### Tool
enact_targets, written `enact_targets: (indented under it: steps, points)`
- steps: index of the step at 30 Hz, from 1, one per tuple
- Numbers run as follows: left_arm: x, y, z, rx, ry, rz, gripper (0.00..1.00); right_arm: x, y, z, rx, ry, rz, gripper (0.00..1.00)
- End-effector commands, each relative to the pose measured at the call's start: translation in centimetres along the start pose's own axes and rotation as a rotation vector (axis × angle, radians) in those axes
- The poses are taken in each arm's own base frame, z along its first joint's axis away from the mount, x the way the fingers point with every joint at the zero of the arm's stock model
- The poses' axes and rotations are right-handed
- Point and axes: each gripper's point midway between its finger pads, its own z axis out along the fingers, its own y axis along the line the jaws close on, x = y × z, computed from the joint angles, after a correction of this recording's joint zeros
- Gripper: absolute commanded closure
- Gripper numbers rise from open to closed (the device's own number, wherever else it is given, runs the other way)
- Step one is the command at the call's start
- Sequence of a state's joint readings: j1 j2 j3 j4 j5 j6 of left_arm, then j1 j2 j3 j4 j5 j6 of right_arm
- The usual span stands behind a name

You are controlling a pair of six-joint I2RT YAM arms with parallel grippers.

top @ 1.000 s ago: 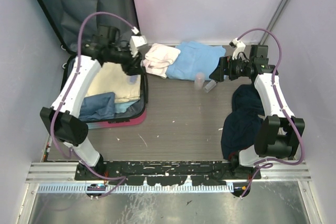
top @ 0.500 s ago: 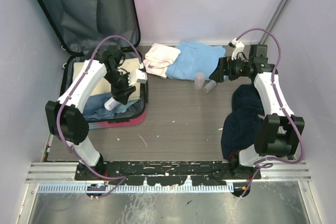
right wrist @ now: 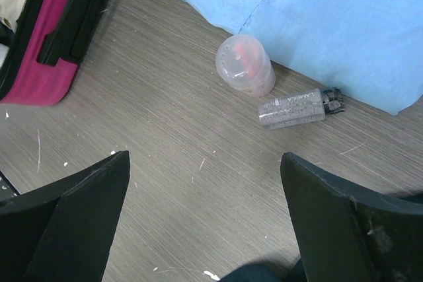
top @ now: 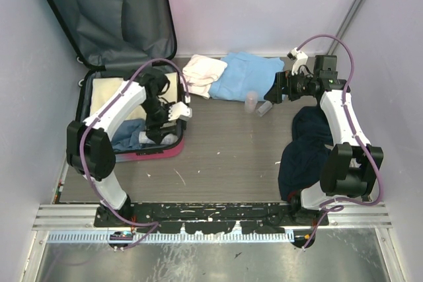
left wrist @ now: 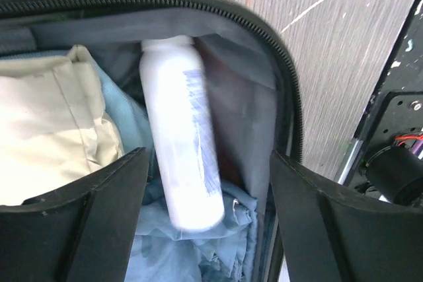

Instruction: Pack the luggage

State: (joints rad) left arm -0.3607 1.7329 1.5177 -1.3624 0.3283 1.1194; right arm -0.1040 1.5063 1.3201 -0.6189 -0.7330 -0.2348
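The luggage [top: 158, 153] lies open at the left, its lid [top: 112, 11] leaning on the back wall. In its near right corner [left wrist: 281, 77] a white bottle [left wrist: 182, 137] rests on blue cloth [left wrist: 192, 249], beside a cream folded cloth [left wrist: 46, 123]. My left gripper [left wrist: 208, 160] hangs over the bottle [top: 169, 139] with its jaws spread wider than it, so it is open. My right gripper [right wrist: 205, 163] stands open above the bare tabletop, holding nothing. Ahead of it lie a small clear jar [right wrist: 244, 64] and a clear tube [right wrist: 301, 107].
A light blue garment [top: 248, 74] and a pale folded cloth [top: 201, 74] lie at the back of the table. The jar [top: 250, 100] and tube [top: 264, 107] sit just in front of them. A dark navy cloth heap [top: 304, 150] lies under the right arm. Walls close in on three sides.
My left arm swung from the luggage's back right corner to its near right corner with the white bottle. Its jaws then widened and the bottle now lies free. The right arm stayed still.
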Motion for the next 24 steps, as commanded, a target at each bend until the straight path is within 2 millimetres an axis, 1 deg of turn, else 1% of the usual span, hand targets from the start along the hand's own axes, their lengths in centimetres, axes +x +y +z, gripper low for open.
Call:
enact_targets:
  steps: [1, 2, 4, 6, 8, 10, 11, 12, 14, 15, 18, 22, 23, 24]
  points:
    - [-3.8, -0.2, -3.0, -0.027, -0.139, 0.045, 0.17, -1.9, 0.0, -0.5, 0.019, -0.041, -0.051, 0.0]
    - [-4.8, 0.1, -3.7, -0.04, -0.175, 0.041, 0.14, -1.9, 0.0, -0.5, 0.019, -0.041, -0.05, 0.0]
    - [-7.0, 0.9, -5.0, -0.072, -0.266, 0.037, 0.13, -1.8, 0.1, -0.5, 0.016, -0.04, -0.047, 0.0]
    - [-9.8, 2.0, -6.1, -0.11, -0.384, 0.016, 0.13, -1.7, 0.1, -0.4, 0.016, -0.04, -0.042, 0.0]
    - [-12.8, 3.2, -6.8, -0.133, -0.506, -0.011, 0.13, -1.5, 0.0, -0.3, 0.018, -0.037, -0.036, 0.0]
    - [-16.2, 4.5, -6.9, -0.167, -0.616, -0.046, 0.13, -1.5, -0.1, -0.3, 0.02, -0.039, -0.03, 0.0]
    - [-18.3, 5.6, -7.4, -0.205, -0.687, -0.045, 0.13, -1.5, -0.1, -0.2, 0.02, -0.04, -0.029, 0.0]
    - [-20.1, 6.1, -7.3, -0.218, -0.742, -0.056, 0.13, -1.5, -0.1, -0.2, 0.023, -0.041, -0.028, 0.0]
    - [-23.0, 6.9, -6.8, -0.227, -0.829, -0.08, 0.13, -1.6, -0.3, -0.4, 0.033, -0.042, -0.032, 0.0]
    - [-24.0, 7.5, -5.9, -0.237, -0.867, -0.092, 0.1, -1.6, -0.4, -0.4, 0.04, -0.043, -0.036, 0.0]
    - [-27.0, 9.3, -4.3, -0.283, -0.987, -0.083, 0.06, -1.7, -0.7, -0.5, 0.057, -0.044, -0.049, 0.0]
    - [-30.6, 12.2, -1.9, -0.292, -1.029, -0.126, 0.05, -1.7, -1.4, -0.8, 0.083, -0.043, -0.05, 0.0]
    - [-31.1, 13.2, -0.4, -0.278, -1.024, -0.152, 0.04, -1.6, -1.6, -0.9, 0.089, -0.044, -0.046, 0.0]
    - [-31.7, 13.9, 0.1, -0.279, -1.032, -0.163, 0.04, -1.7, -1.8, -1.0, 0.098, -0.047, -0.042, 0.0]
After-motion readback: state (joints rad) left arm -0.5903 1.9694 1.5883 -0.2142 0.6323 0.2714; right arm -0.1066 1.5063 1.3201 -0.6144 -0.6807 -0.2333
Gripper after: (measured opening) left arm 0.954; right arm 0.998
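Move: The clear cup stands about 36 cm to the left hand's right and 14 cm ahead, some 7 cm lower; the vial lies about 5 cm right of that cup and 3 cm nearer, and the light-blue cloth is centred some 9 cm beyond it. The white bottle lies in the suitcase just under the left hand, about 1 cm back and 1 cm right. From the right hand the cup is about 7 cm left, 2 cm back and 14 cm below. The white bottle, already released, is left in the suitcase as the left hand lifts nearly 9 cm clear, its fingers opening wider. The hand sweeps about 25 cm right and 12 cm forward over the suitcase's edge towards the clear cup, sinking about 5 cm again late on, while the wrist tilts some 45 degrees so the fingers point down and to the right. ##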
